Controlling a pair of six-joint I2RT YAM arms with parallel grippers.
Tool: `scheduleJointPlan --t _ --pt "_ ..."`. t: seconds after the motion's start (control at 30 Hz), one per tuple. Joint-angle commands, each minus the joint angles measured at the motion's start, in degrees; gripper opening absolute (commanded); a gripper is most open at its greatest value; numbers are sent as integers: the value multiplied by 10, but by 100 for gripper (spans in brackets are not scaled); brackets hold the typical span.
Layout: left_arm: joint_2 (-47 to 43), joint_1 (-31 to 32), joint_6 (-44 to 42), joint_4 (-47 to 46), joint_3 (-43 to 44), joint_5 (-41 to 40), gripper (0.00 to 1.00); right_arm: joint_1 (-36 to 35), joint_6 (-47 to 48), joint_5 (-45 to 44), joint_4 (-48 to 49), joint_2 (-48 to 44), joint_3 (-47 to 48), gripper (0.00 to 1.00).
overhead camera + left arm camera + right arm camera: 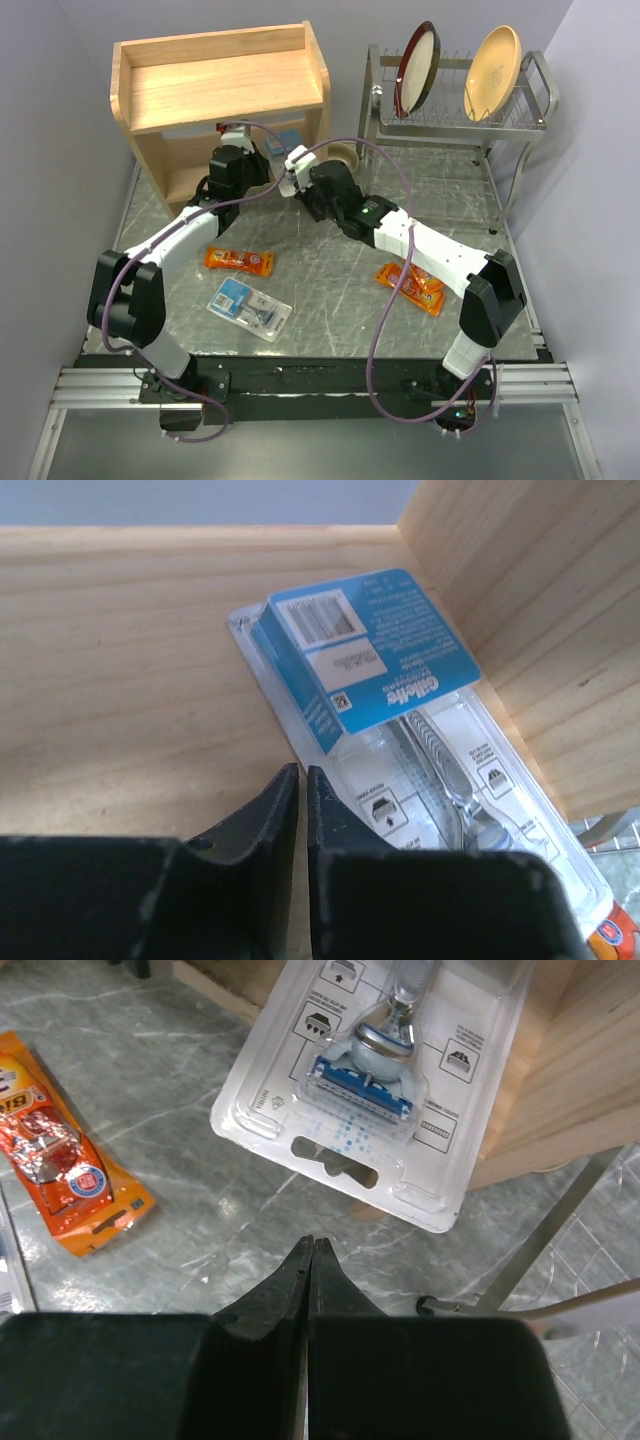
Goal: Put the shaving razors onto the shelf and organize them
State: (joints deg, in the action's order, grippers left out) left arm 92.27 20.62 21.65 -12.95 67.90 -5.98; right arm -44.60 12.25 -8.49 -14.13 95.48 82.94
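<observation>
A clear blister razor pack [400, 730] with a blue card lies on the lower board of the wooden shelf [120, 650], against its right side panel. The pack's razor-head end [370, 1080] sticks out over the shelf's front edge. My left gripper [302, 768] is inside the lower tier just left of the pack, jaws a narrow slit apart with nothing between them. My right gripper [311, 1241] hovers shut and empty over the table in front of that pack. Out on the table lie an orange pack [238, 261], a second blister pack [250, 306] and more orange packs [410, 287].
A metal dish rack [460, 120] with a dark red plate [416, 68] and a tan plate [493, 58] stands right of the shelf [220, 85]. One rack leg [540, 1250] runs close to my right gripper. Grey walls enclose the table.
</observation>
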Motion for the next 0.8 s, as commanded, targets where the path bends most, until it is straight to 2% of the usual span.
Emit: scheduleJointPlan --t 0.0,0.27,0.33,0.37,0.43,0.53,0.63,0.73,0.77 --pt "28 3 -31 -23 36 30 15 3 -14 9 14 12 45 0" --pt "68 17 -30 -18 84 27 15 3 -10 -9 30 17 49 0" --pt "68 20 -28 -14 88 17 20 3 -10 -12 31 23 53 0" --pt "62 20 -29 -9 89 12 29 3 -10 -10 31 25 55 0" --pt "46 20 -34 8 81 -10 33 3 -13 -7 29 33 64 0" --pt "-21 20 -40 29 32 -33 35 3 -16 -7 31 41 72 0" --pt "-109 20 -34 77 -26 -21 41 3 -19 -15 34 53 86 0" --pt "-208 19 -16 155 -78 -11 53 3 -16 -22 38 67 105 0" --pt "-225 14 -10 175 -88 -7 62 4 -14 -21 38 72 116 0"
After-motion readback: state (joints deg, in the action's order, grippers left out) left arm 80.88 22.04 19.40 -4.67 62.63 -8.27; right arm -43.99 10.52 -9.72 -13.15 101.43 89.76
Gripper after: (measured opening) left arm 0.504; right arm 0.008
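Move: The razor pack already lying on the lower shelf, its near end sticking out, has its middle about 3 cm ahead, 5 cm right and 2 cm below the left hand; from the right hand it is roughly 10 cm ahead, 5 cm left and slightly below. Down on the table, the orange packet lies some 16 cm back and 3 cm left of the left hand, the other razor pack about 27 cm straight back. Left hand nudges the shelved pack 3 cm forward-right, then backs off 8 cm, opening; shut right hand creeps forward. ##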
